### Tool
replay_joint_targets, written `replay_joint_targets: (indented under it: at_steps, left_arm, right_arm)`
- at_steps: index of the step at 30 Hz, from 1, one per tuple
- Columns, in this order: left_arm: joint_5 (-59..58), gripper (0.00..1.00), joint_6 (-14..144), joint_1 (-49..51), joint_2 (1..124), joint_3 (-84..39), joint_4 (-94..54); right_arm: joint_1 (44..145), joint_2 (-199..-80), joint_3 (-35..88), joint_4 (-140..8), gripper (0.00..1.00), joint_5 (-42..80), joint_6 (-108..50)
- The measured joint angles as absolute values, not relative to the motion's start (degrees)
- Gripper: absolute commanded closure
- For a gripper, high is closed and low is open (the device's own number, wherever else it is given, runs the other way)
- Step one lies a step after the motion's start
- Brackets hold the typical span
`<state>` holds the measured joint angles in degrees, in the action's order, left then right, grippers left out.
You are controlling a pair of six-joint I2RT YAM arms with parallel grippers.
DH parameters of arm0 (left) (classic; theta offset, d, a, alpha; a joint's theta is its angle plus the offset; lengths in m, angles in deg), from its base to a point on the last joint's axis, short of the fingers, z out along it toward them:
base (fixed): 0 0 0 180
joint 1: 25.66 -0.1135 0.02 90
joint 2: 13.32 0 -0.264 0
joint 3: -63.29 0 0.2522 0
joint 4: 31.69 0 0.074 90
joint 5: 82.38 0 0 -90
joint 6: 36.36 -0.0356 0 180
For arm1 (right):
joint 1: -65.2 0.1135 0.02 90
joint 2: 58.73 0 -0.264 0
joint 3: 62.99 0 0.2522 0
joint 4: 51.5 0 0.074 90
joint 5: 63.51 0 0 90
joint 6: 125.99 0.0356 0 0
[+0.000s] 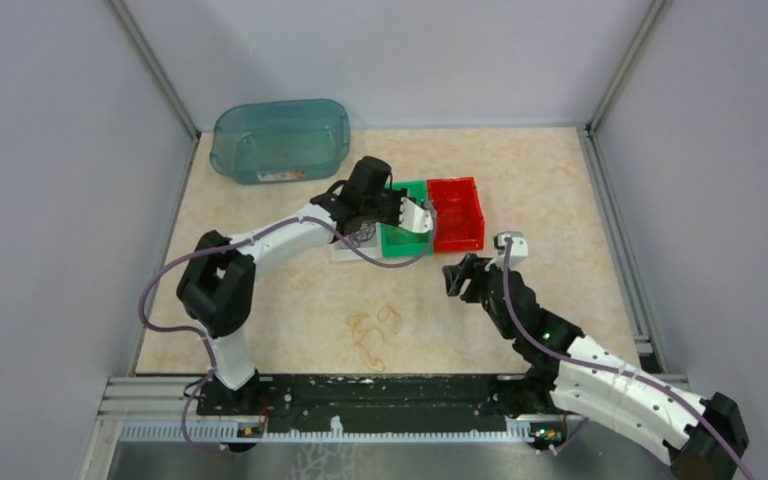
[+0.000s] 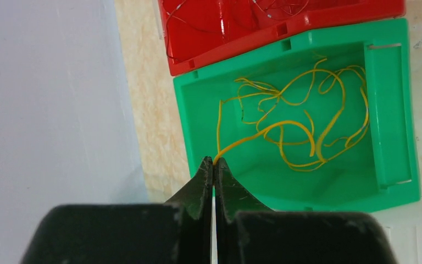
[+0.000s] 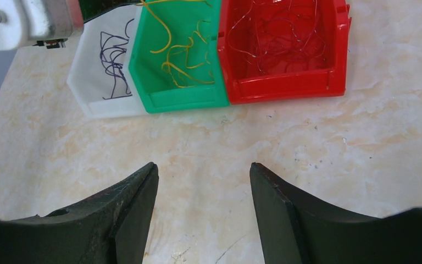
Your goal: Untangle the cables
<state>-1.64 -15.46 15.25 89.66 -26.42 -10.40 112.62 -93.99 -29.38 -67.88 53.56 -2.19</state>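
Observation:
My left gripper is shut on the end of a yellow cable. That cable trails into the loose yellow clump in the green bin, and in the top view the left gripper hangs over that bin. Thin red cables lie in the red bin, and dark purple cables lie in the white bin. A small yellow-orange clump rests on the table. My right gripper stands open above bare table in front of the bins, holding nothing.
A teal plastic tub stands at the back left. The three bins sit side by side mid-table, with the red bin on the right. Grey walls and metal rails close in the table on both sides.

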Motion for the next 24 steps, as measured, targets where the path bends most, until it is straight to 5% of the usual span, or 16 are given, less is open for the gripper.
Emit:
replay_joint_targets:
  at_steps: [12,15,22,24]
  left_arm:
    - [-2.03,0.97,-13.64,15.25,97.29,-31.33,-7.49]
    - [-2.01,0.68,-12.97,15.22,98.91,-31.33,-7.41]
    - [-2.84,0.27,-10.65,15.16,99.41,-34.11,-3.32]
    - [-4.04,0.23,-9.95,15.07,99.3,-36.36,-1.18]
  right_arm:
    - [112.14,-93.97,-29.42,-69.45,0.38,53.73,-1.42]
    - [112.14,-93.93,-29.42,-69.62,0.38,53.73,-1.4]
    - [111.9,-93.62,-29.44,-69.65,0.37,53.63,-1.4]
    - [111.9,-93.62,-29.46,-69.62,0.37,53.45,-1.42]
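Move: The left hand holds one end of the yellow cable, with more of it already coiled in the green container, whose middle lies about 12 cm below the hand, 2 cm back and 3 cm to the right. Level with the green one, the red container is some 12 cm farther right and the white container some 12 cm to its left. From the right hand, the green container is about 16 cm ahead, 10 cm left and 12 cm below. Still pinching the cable's end between shut fingertips, the left hand sinks about 6 cm towards the green container, easing slightly right, then opens its fingers wide and lets go of the cable. The fingers tip some 10 degrees farther down, and the hand is already back up about 2 cm while they spread. ##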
